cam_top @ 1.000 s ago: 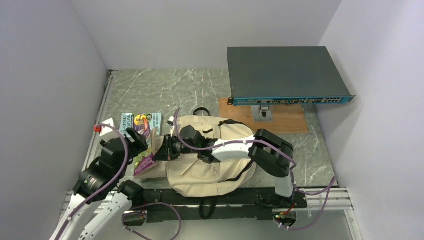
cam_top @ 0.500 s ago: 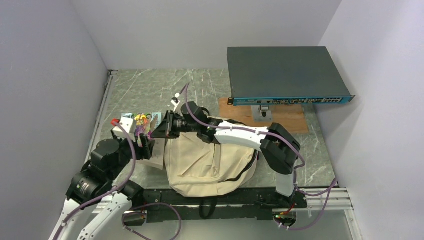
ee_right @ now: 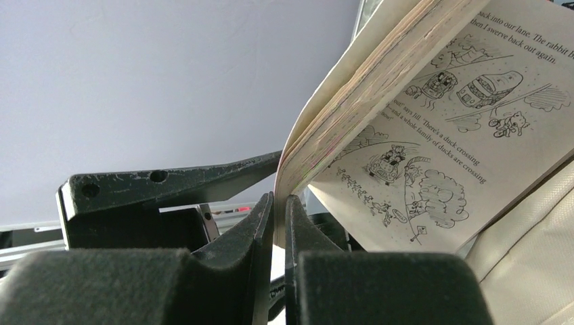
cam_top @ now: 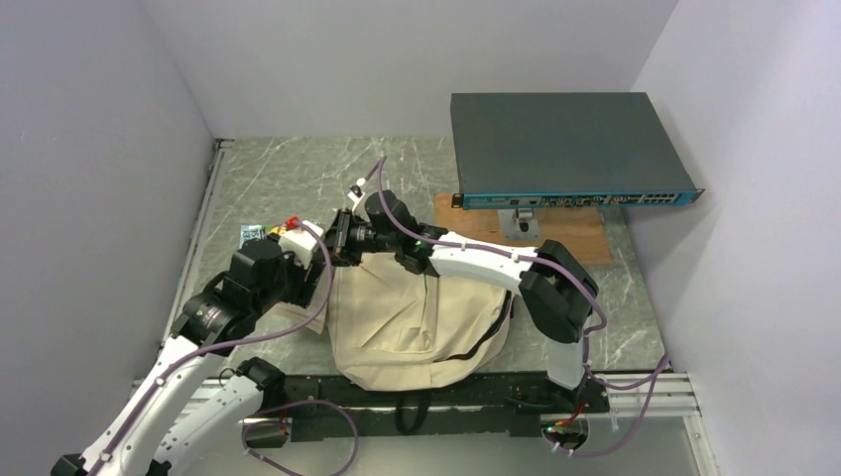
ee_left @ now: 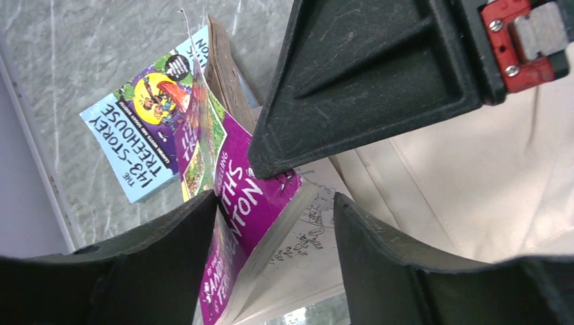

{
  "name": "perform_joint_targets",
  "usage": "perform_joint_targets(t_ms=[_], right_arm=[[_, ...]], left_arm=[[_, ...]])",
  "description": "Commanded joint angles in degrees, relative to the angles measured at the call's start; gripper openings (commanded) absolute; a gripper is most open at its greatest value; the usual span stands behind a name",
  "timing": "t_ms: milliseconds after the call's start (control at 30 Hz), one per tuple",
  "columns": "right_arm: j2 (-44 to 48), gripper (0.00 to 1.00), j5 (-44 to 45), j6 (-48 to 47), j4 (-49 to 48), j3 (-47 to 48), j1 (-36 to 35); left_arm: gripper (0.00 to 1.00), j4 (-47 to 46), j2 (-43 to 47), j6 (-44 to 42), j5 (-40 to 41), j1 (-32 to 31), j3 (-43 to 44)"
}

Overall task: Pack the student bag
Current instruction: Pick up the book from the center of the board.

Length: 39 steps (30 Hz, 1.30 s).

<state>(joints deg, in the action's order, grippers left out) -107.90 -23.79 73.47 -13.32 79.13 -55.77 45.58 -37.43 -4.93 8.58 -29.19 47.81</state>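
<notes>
The cream-beige student bag (cam_top: 417,317) lies flat in the middle of the table. At its left edge a purple paperback (ee_left: 247,196) stands splayed open, with drawn pages showing (ee_right: 433,169). My right gripper (ee_right: 279,200) is shut on the book's cover edge, reaching in over the bag (cam_top: 339,242). My left gripper (ee_left: 274,203) is open and straddles the book's lower part. Its left jaw lies against the purple cover and its right jaw stands clear of the pages. From above, my left gripper (cam_top: 315,270) hides most of the book.
A blue "143-Storey Treehouse" paperback (ee_left: 132,145) lies flat on the marble top left of the bag, only its corner showing from above (cam_top: 250,234). A dark network switch (cam_top: 570,149) sits raised over a wooden board (cam_top: 565,243) at the back right. Walls close in on both sides.
My right gripper has carried the book's edge up and toward the back. My left arm has swung right, bringing its jaws around the book, and they have narrowed a little.
</notes>
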Motion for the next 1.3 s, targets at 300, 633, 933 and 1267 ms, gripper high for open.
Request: perform_joint_targets(t_ms=[300,633,933,1267], right_arm=[[1.8,0.00,-2.3,11.4,-5.3,4.2,1.4],[0.5,0.00,-1.7,17.0,-6.8,5.0,1.5],[1.3,0.21,-2.4,11.1,-6.0,5.5,1.5],[10.1,1.00,-2.2,-26.7,17.3,16.0,3.3]], left_arm=[[0.61,3.4,-5.0,-7.4,7.4,-2.6,6.2],[0.56,5.2,-7.1,-10.9,13.6,-4.9,3.8],[0.00,3.4,-4.1,-6.5,20.9,-5.1,6.4],[0.00,1.2,7.0,1.8,30.8,-5.0,13.0]])
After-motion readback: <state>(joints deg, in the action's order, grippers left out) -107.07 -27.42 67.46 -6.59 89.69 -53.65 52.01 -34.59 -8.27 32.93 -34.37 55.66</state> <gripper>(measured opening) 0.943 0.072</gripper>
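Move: Straddled by the left hand's open fingers, the purple book is held up by the right hand; its middle lies about 4 cm ahead of the left hand, 1 cm to its left and 4 cm lower. From the right hand, that middle is some 7 cm left, 1 cm ahead and 6 cm below. The teal book lies flat about 10 cm ahead, 5 cm left and 16 cm below the left hand; the bag's middle is roughly 28 cm right, 3 cm back and 13 cm below it. Easing about 3 cm left and rolling its left side up some 20 degrees, the left hand shuts its fingers on the near end of the purple book while the right keeps its pinch, creeping up and tipping down slightly. The right then opens wide, lets go and rises about 5 cm more, tipping back up, as the left lifts the book 6 cm and carries it farther left. ##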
